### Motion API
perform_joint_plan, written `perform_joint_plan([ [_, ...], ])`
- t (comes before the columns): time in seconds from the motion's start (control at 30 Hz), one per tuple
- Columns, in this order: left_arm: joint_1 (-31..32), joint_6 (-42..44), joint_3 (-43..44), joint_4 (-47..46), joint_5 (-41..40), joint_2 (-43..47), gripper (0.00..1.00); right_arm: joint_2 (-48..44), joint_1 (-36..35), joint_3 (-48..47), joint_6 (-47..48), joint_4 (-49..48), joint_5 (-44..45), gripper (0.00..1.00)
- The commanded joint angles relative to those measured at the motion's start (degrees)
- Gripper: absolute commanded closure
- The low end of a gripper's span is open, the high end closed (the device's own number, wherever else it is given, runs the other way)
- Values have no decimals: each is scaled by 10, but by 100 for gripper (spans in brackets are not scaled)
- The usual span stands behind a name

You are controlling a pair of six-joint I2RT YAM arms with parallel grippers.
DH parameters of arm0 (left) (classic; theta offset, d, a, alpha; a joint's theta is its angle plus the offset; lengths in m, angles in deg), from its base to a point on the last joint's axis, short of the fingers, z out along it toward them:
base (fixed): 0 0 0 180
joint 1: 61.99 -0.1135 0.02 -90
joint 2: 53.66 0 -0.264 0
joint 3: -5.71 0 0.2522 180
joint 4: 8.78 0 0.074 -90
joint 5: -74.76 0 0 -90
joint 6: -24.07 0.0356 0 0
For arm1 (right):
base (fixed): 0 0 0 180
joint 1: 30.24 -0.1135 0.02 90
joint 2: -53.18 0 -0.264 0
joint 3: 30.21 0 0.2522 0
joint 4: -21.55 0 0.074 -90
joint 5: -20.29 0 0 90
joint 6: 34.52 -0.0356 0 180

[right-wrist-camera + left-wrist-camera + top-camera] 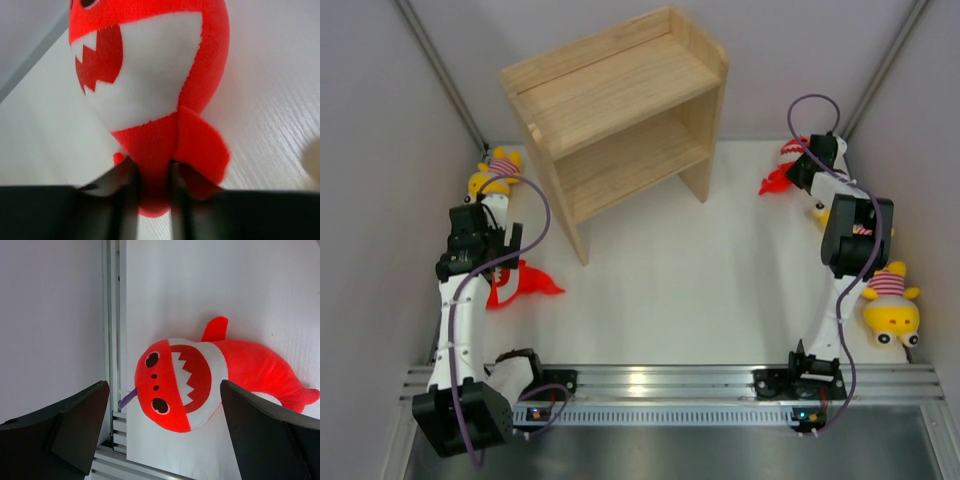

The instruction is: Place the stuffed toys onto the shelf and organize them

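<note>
The wooden shelf stands at the back centre, both tiers bare. My left gripper is open and hovers over a red fish toy lying at the table's left edge. In the left wrist view the gripper is empty, and the fish lies between and beyond its jaws. My right gripper is at the far right, shut on the tail end of the second red fish. In the right wrist view its fingers pinch that fish. One yellow striped toy lies left of the shelf, and another lies at the right edge.
A third yellow toy is mostly hidden under the right arm. Grey walls close in on both sides. An aluminium rail runs along the near edge. The left table edge and its frame show beside the left fish.
</note>
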Motion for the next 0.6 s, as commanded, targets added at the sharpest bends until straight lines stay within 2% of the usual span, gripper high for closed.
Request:
perform_joint_plan([
  [0.0,-4,4,25,6,-11,0,1,-34,6,6,1,-11,1,88],
  [0.1,-5,4,23,7,-9,-1,1,-103,6,49,42,-19,1,100],
  [0.23,-5,1,24,11,-2,1,1,-266,6,115,133,-11,-53,100],
  [0.4,-5,-2,27,24,21,6,1,-437,-9,170,196,71,-135,100],
  [0.57,-5,1,29,34,28,15,1,-542,-58,176,243,181,-171,100],
])
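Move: My right hand is already down around the far red shark's narrow body, just behind its head; the shark's middle lies about 4 cm ahead of my right hand, 1 cm to the right and level with it. The nearest yellow toy lies roughly 17 cm back and 13 cm right, the foot of the shelf's right leg some 9 cm back and 19 cm left. From my left hand that shark is about 35 cm ahead, 66 cm right and 11 cm below. I finish shutting my right fingers on the shark's narrow body below the head, pinching it by the fins. Then I lift it fast, some 26 cm up, while drawing back about 16 cm and a little to the left, tipping the fingers up and turning them some 20 degrees counter-clockwise. ##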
